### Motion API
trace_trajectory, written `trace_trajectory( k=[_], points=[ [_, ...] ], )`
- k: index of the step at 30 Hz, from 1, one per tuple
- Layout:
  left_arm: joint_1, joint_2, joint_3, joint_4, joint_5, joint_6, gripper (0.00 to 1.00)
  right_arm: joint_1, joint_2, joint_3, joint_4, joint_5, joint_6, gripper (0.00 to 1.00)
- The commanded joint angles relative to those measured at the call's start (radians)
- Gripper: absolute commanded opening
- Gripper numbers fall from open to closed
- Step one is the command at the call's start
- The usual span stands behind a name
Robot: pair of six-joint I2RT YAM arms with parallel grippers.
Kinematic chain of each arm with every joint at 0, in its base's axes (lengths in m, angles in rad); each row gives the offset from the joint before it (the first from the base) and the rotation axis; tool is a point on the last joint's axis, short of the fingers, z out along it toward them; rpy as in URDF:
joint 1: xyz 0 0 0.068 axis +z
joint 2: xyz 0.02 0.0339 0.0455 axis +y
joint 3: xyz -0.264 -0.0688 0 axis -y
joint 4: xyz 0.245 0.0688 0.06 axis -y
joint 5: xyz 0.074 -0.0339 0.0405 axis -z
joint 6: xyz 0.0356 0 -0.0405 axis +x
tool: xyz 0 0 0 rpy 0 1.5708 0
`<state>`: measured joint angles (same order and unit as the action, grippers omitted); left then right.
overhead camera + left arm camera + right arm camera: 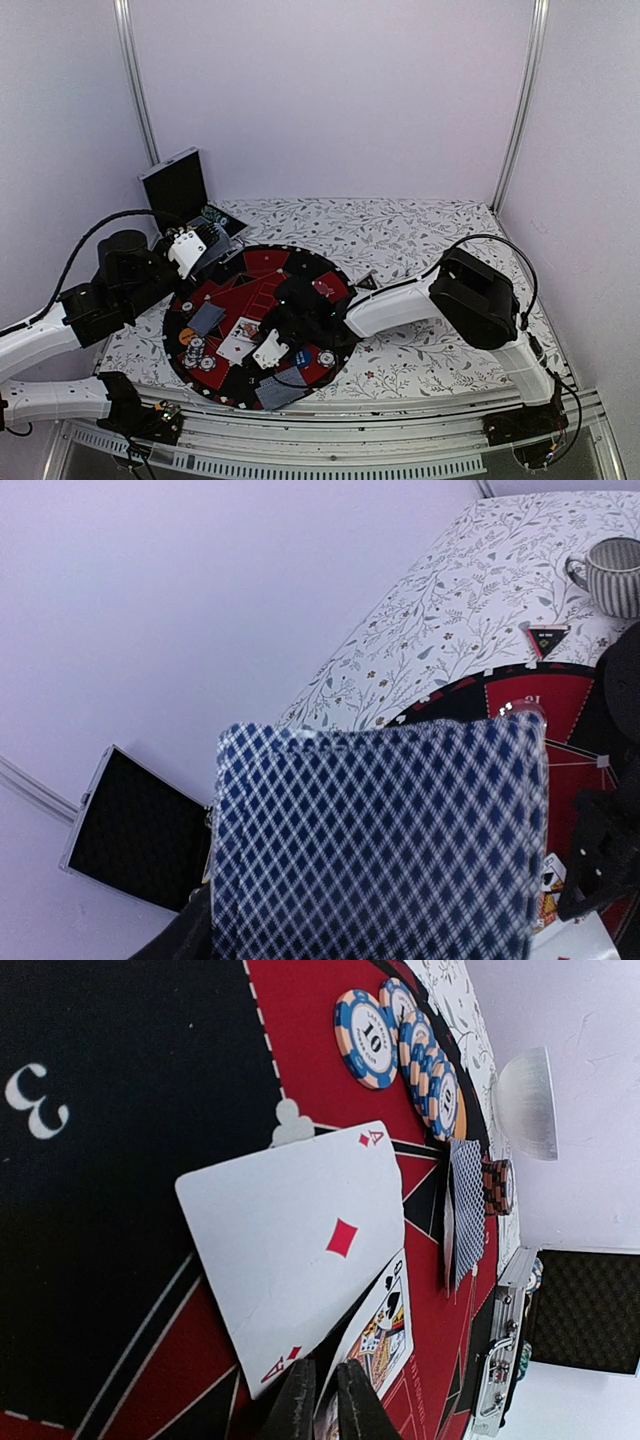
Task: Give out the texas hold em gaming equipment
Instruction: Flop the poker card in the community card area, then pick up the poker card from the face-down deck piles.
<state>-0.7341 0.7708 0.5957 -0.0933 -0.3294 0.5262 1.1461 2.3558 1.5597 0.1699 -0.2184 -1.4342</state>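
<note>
My left gripper (188, 250) is raised at the mat's far left edge and shut on grey-blue-backed playing cards (380, 840). They fill the left wrist view and hide the fingers. My right gripper (270, 352) is low over the round black-and-red mat (262, 266), its fingertips a narrow slit apart. Just ahead of its fingertips (300, 1405) an ace of diamonds (300, 1250) leans on a queen of spades (385, 1335). The ace's near corner is beside the left fingertip. A row of blue-and-orange chips (400, 1040) lies further along the mat.
The black hinged case (178, 185) stands open behind the left arm. The ribbed cup (612, 575) sits on the floral tablecloth past the mat. Face-down cards (208, 318), chips (197, 347) and a blue disc (302, 357) lie on the mat. A brown chip stack (497, 1187) stands near its rim.
</note>
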Motion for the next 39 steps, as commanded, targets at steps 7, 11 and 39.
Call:
trace_trajectory(
  k=[7, 11, 39],
  points=[
    [0.016, -0.002, 0.029, 0.017, 0.008, -0.012, 0.54, 0.007, -0.086, -0.063, -0.021, 0.039, -0.040, 0.25],
    [0.017, -0.001, 0.029, 0.016, 0.010, -0.013, 0.54, 0.007, -0.114, -0.073, -0.017, 0.034, -0.033, 0.39],
    [0.016, -0.013, 0.016, -0.002, 0.121, 0.009, 0.53, -0.255, -0.507, -0.079, -0.007, -0.229, 1.316, 0.98]
  ],
)
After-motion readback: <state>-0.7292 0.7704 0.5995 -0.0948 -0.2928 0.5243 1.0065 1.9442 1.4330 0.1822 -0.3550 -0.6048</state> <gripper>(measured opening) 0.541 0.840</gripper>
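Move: The face card being laid has its near edge at the right fingertips, its middle about 2 cm left, 1 cm ahead and 1 cm below. The ace of diamonds lies some 6 cm left and 4 cm back of this hand; the blue token, 8 cm right and 6 cm back. The deck in the left gripper is roughly 21 cm above, 8 cm ahead and 6 cm left. From the left hand the face card lies about 5 cm back, 6 cm right and 22 cm down. Open the right fingers wide to let go of the face card's edge beside the ace, easing a centimetre right and a little up first. Then lift ever faster, about 19 cm in all, swinging some 5 cm right and 4 cm forward late on, with the wrist rolling nearly 50 degrees so the fingers level out towards the deck. Keep the left gripper still, holding the deck. ##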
